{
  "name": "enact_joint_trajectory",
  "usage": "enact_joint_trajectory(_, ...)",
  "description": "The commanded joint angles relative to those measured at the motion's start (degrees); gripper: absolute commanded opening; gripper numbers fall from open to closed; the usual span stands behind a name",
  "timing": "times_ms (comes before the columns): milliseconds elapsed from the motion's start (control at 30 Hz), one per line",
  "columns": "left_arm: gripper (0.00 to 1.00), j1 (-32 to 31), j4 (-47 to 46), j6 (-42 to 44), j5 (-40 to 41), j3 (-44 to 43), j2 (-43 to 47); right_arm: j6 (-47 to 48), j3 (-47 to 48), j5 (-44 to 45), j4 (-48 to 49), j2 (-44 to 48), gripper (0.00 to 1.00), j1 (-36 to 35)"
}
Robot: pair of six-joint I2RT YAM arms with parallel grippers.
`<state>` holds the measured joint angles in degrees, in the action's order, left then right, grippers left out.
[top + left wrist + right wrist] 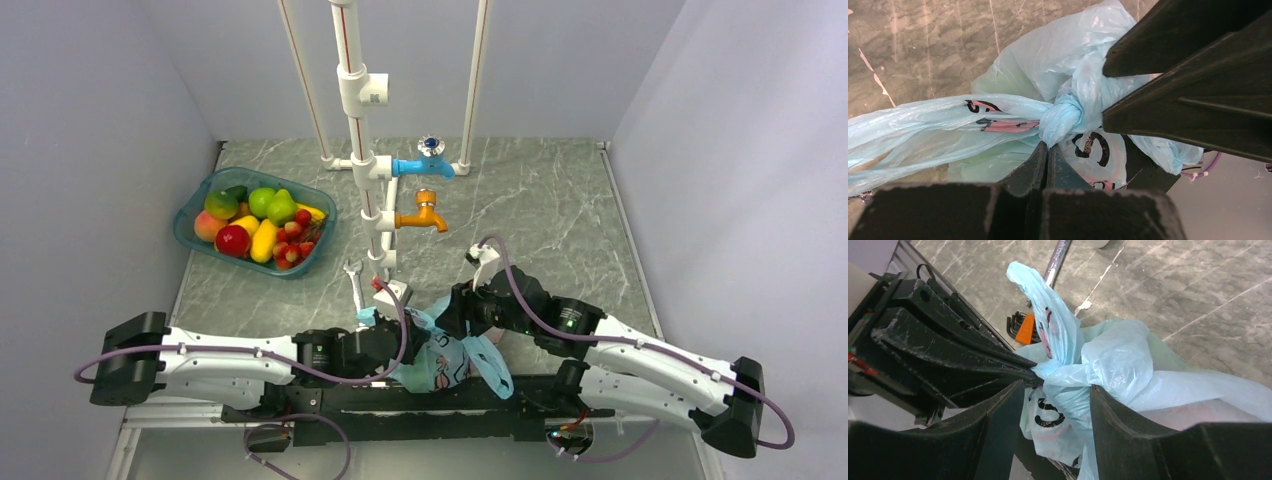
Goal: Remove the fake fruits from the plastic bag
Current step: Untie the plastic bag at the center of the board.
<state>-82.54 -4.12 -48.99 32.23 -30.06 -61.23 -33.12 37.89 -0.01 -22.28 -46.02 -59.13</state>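
Note:
The light-blue plastic bag (452, 362) lies tied between my two grippers near the table's front edge. In the left wrist view its knot (1063, 117) sits right at the tips of my left gripper (1048, 150), which is shut on the plastic just below the knot. My right gripper (1055, 395) is open, its two fingers (1113, 415) straddling the bunched plastic beside the knot without pinching it. The fake fruits are hidden inside the bag; only a pale green tint (998, 80) shows through the plastic.
A teal basket (190, 232) of other fruit stands at the back left. A white pipe stand (362, 170) with blue and orange taps rises mid-table. A wrench (353, 280) and a hex key set with an orange holder (1023, 326) lie just behind the bag.

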Motion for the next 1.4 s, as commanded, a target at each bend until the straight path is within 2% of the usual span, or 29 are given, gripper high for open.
enact_joint_trajectory(0,0.0,0.3,-4.6,0.2,-1.6,-2.7,-0.4,-2.1,-0.7,0.3,6.3,-1.3,0.54,-0.3)
enact_joint_trajectory(133,0.0,0.5,-4.5,0.3,-2.2,-3.2,-0.1,-1.2,-1.8,0.8,6.0,-2.1,0.54,-0.3)
enact_joint_trajectory(333,0.0,1.0,-6.9,-0.3,-2.9,-2.0,0.8,1.4,-2.6,4.3,4.7,-2.5,0.47,-0.7)
enact_joint_trajectory(433,0.0,1.3,-7.8,-0.6,-3.5,-1.9,0.5,1.8,-2.7,5.6,4.6,-3.5,0.39,-0.8)
enact_joint_trajectory(633,0.0,1.7,-4.0,-1.9,-3.7,-4.3,-0.9,1.5,-3.0,5.2,6.2,-5.2,0.36,-1.0)
enact_joint_trajectory(700,0.0,1.7,-1.7,-3.3,-2.8,-4.9,-1.2,1.0,-3.4,6.1,6.5,-5.4,0.27,-0.9)
enact_joint_trajectory(733,0.0,1.7,-0.7,-4.2,-2.5,-5.0,-1.1,0.7,-3.4,6.7,6.2,-5.5,0.17,-0.9)
enact_joint_trajectory(800,0.0,1.8,0.5,-5.5,-2.0,-4.6,-0.6,-0.2,-3.1,8.8,4.8,-5.4,0.03,-0.9)
enact_joint_trajectory(833,0.0,1.8,0.8,-6.0,-1.7,-4.4,0.0,-0.9,-2.7,10.4,3.7,-5.3,0.0,-0.9)
enact_joint_trajectory(1033,0.0,1.8,4.0,-11.1,1.0,-0.1,4.7,-6.6,-2.1,24.6,-3.8,-1.2,0.0,-0.8)
enact_joint_trajectory(1167,0.0,1.8,9.4,-14.1,3.6,2.4,9.2,-11.4,-1.0,34.1,-9.8,3.8,0.0,-0.5)
enact_joint_trajectory(1367,0.0,1.8,10.3,-15.4,4.8,7.0,17.0,-14.5,3.8,43.0,-18.2,7.1,0.0,2.4)
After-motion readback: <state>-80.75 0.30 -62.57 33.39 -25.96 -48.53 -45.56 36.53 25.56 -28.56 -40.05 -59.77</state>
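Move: The bag's knot lies about 3 cm below the right hand's half-open fingers and 2 cm ahead, neither left nor right; the left hand already pinches its edge, with the knot's middle about 1 cm ahead and 1 cm to the right at the same height. From the right hand, one loose bag handle hangs some 6 cm to the right, 5 cm back and 5 cm lower, and the bag's full body sits 4 cm back, 1 cm left and about 8 cm below. The knot's folds are taken between the right fingers: that hand sinks about 3 cm onto them, easing forward, and closes fully. It then draws away to the right, also forward and up, roughly 8 cm in all, turning some 25 degrees clockwise. The left keeps its pinch nearly still, then late on pulls left about 3 cm and up 2 cm, rolling a little. ##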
